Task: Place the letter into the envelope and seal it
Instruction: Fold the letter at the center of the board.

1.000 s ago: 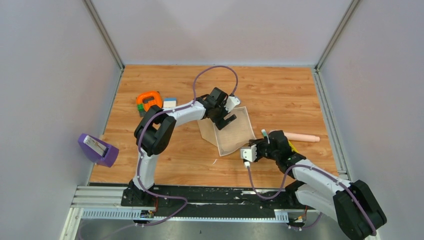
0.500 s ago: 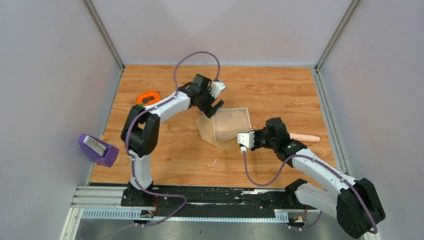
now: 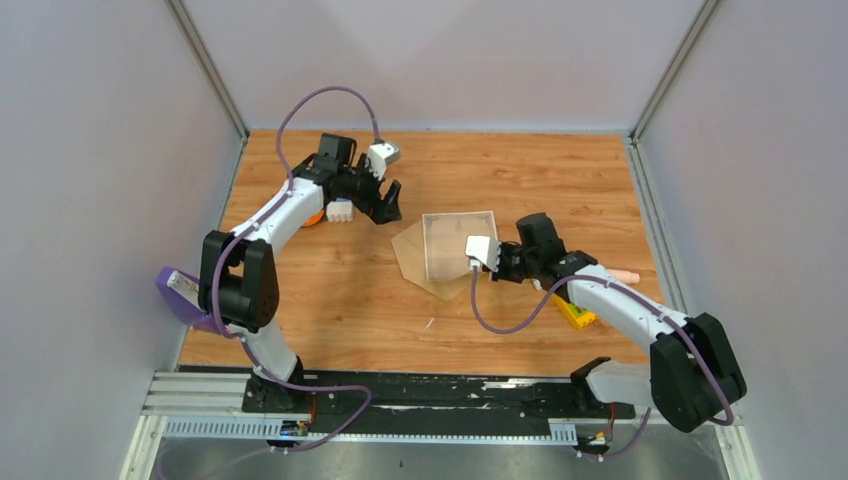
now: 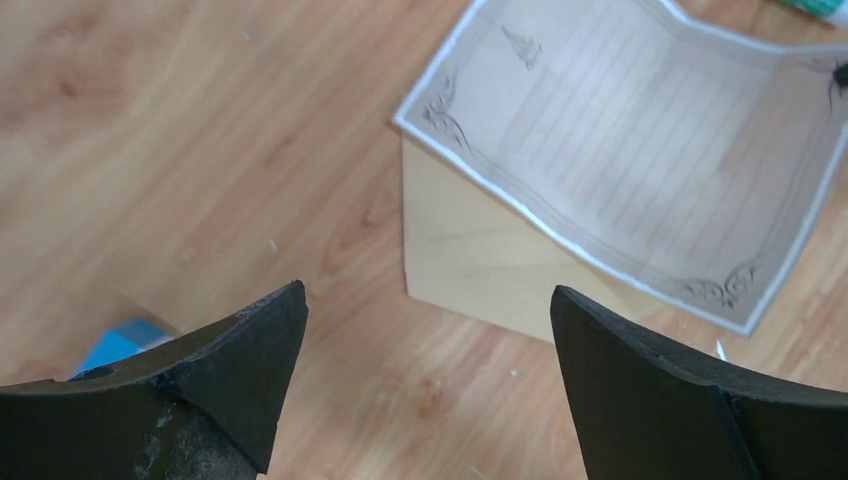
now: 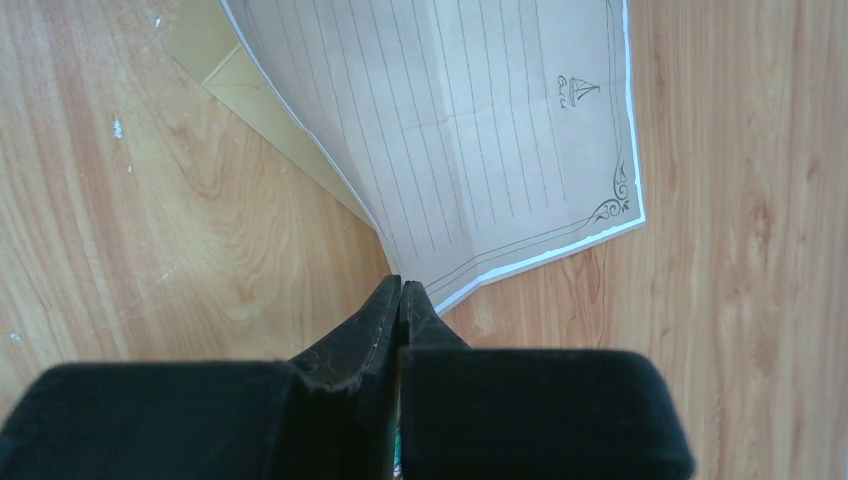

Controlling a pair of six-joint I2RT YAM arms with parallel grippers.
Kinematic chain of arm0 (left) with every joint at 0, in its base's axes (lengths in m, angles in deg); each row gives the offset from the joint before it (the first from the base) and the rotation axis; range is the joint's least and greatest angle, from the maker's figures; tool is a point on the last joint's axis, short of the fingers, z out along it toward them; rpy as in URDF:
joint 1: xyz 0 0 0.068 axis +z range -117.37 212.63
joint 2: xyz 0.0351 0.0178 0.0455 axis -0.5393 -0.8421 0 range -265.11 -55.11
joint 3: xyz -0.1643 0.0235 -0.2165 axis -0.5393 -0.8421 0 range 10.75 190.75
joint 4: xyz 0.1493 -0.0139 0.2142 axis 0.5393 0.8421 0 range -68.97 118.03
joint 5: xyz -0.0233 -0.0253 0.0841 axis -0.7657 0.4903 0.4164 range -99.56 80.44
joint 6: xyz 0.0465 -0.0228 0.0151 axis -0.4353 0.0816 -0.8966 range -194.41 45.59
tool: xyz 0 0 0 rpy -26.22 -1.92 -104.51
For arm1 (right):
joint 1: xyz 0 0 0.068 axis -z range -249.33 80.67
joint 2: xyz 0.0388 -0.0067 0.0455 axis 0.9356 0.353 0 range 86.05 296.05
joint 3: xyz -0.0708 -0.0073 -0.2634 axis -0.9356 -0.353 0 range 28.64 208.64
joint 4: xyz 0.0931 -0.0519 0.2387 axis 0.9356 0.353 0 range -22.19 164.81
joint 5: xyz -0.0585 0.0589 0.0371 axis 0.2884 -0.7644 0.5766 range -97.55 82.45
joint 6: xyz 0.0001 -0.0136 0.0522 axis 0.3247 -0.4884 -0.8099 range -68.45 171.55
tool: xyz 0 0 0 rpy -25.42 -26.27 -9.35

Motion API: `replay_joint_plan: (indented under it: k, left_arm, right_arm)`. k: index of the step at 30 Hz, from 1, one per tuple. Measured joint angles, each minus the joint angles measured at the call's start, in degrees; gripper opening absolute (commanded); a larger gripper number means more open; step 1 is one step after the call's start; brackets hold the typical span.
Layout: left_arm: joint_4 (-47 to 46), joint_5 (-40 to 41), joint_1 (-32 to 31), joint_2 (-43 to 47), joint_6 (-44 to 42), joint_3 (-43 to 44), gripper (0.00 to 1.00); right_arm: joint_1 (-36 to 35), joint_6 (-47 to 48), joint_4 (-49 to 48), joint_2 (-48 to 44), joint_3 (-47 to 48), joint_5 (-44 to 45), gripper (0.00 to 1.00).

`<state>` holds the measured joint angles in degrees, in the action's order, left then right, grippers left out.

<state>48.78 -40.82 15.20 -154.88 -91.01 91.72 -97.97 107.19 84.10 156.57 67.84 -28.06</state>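
Observation:
The letter [image 3: 455, 243], a pale lined sheet with a dark ornate border, lies over the tan envelope [image 3: 410, 262] in the middle of the table. The envelope sticks out from under it at the left and front. In the right wrist view the letter [image 5: 470, 130] covers most of the envelope [image 5: 270, 110]. My right gripper [image 5: 400, 285] is shut on the letter's near edge [image 3: 488, 266]. In the left wrist view that side of the letter [image 4: 640, 150] curls upward above the envelope [image 4: 480, 270]. My left gripper [image 3: 388, 204] hangs open and empty, back and left of the papers [image 4: 428, 293].
Under the left arm sit a blue-and-white block [image 3: 340, 210] and an orange object [image 3: 312, 216]. A purple holder [image 3: 190, 297] stands at the left edge. A pink stick [image 3: 626, 274] and a yellow-green object [image 3: 576, 313] lie by the right arm. Grey walls enclose the table.
My left gripper has drawn away from the letter toward the back left, open. My right gripper has carried the letter's edge farther back, and the sheet still lies askew over the envelope.

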Motion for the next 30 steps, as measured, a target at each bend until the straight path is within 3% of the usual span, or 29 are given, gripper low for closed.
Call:
replay_joint_plan:
  k: [6, 13, 20, 30]
  left_arm:
    - [-2.05, -7.67, 1.09, 2.43, 0.09, -8.92, 1.0]
    - [-5.73, -10.91, -1.36, 5.03, -0.09, -9.35, 1.0]
    - [-7.58, -9.03, -3.89, 5.07, -0.22, -9.35, 1.0]
    - [-11.37, 1.31, -9.01, 7.08, -0.28, -11.13, 1.0]
  right_arm:
    - [3.5, -3.58, 1.95, 3.06, 4.26, -1.95, 0.0]
    - [8.5, -7.67, 3.08, 7.15, 11.74, -5.6, 0.0]
    - [9.22, -11.78, 3.67, 15.39, 16.13, -6.12, 0.0]
    - [11.26, -16.7, 7.54, 19.08, 22.8, -10.12, 0.0]
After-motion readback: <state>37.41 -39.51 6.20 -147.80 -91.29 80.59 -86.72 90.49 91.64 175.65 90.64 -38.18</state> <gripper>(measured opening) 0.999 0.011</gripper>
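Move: The right hand already pinches the letter's near right corner, raised off the board; the letter's middle lies some 7 cm ahead, 6 cm left and 6 cm below. The envelope under it is about 4 cm ahead and 11 cm left, the glue stick 2 cm ahead and 8 cm right, both 7 cm lower. From the left hand the letter lies roughly 3 cm back, 10 cm right, 14 cm below. Right hand carries the letter's pinched corner some 8 cm forward; open left shifts 7 cm back and right. ##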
